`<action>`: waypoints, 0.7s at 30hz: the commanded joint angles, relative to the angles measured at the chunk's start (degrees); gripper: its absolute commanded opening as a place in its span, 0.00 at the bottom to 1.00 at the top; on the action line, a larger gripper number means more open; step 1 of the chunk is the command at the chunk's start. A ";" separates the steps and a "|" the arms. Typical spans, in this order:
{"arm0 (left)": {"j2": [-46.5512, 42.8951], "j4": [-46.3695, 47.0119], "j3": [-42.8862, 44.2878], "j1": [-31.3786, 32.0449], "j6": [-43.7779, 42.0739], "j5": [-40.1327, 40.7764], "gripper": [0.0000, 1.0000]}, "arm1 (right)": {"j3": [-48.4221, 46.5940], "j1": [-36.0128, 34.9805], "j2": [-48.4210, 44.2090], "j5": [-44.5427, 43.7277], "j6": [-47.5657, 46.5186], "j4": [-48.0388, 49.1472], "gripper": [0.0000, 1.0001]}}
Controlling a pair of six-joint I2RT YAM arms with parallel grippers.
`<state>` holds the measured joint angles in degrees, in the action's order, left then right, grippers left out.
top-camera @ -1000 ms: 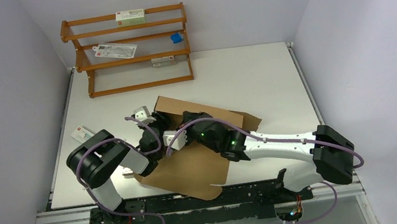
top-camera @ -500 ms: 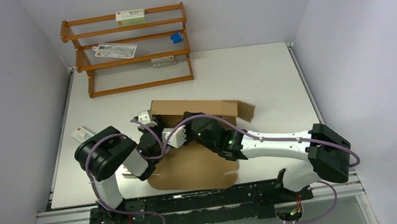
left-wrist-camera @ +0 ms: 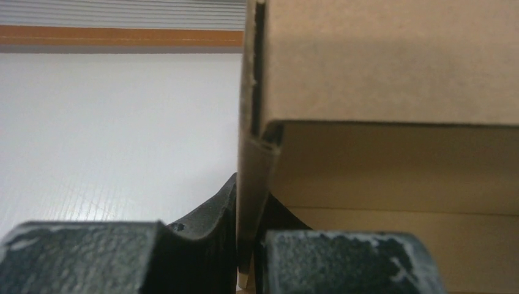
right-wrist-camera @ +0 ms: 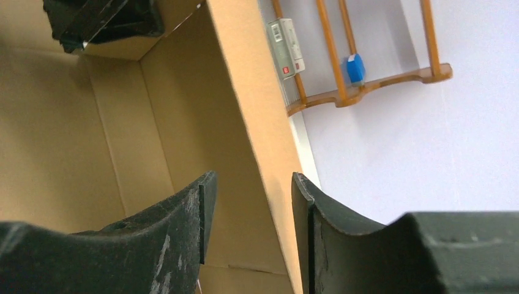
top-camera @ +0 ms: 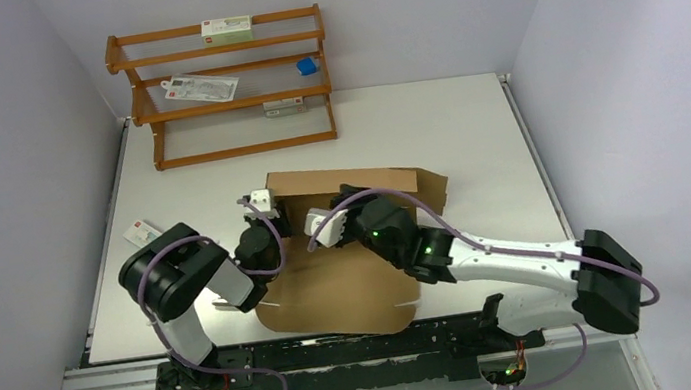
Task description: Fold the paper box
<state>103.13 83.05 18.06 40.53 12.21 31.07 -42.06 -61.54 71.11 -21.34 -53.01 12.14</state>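
The paper box (top-camera: 339, 292) is brown corrugated cardboard lying in front of both arms, its wide panel flat on the table and its back wall (top-camera: 350, 180) standing upright. My left gripper (top-camera: 261, 209) is at the box's left end. In the left wrist view it (left-wrist-camera: 251, 205) is shut on a thin upright side flap (left-wrist-camera: 252, 177) at the corner of the wall (left-wrist-camera: 392, 61). My right gripper (top-camera: 321, 226) is above the box. In the right wrist view it (right-wrist-camera: 254, 208) is open, and the wall's edge (right-wrist-camera: 260, 122) runs between its fingers.
An orange-brown wooden rack (top-camera: 222, 90) stands at the back left of the table, holding small white cartons and a blue item (top-camera: 306, 65). Another white carton (top-camera: 142, 232) lies on the table left of the left arm. The rack (right-wrist-camera: 367, 79) also shows in the right wrist view.
The box has turned square to the table and its back wall now stands straight. My left gripper has shut on the side flap. My right gripper has opened and shifted right.
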 commanded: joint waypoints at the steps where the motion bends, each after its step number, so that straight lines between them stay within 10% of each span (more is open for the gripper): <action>1: -6.07 -8.96 2.06 -0.46 -2.48 -4.44 0.13 | 2.77 0.32 -6.29 -0.13 7.59 4.15 0.53; 21: -23.77 -30.29 -0.07 -0.46 0.07 -4.00 0.62 | 11.70 0.40 -20.10 -8.27 20.75 15.76 0.75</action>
<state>85.43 59.00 19.20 40.32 9.04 27.94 -29.08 -61.45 51.55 -25.47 -38.17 25.89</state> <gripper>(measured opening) 0.582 0.717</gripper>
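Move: My left hand still grips the box's left side flap; its middle is about 3 cm ahead and 1 cm above. The far wall's middle stands 5 cm ahead and some 13 cm to the right. My right hand is empty and high over the box. From it, the right side flap lies some 10 cm ahead, 18 cm right and 14 cm below, with the far wall's middle about 11 cm ahead, 3 cm right and 10 cm down. I open my left fingers to about half and let go of the left side flap, rising some 2 cm, so that they stand either side of the cardboard. My right hand climbs about 5 cm and goes as far to the right, easing back a little, away from the left corner over the box. It rolls its left side up nearly 30 degrees and opens wider. ##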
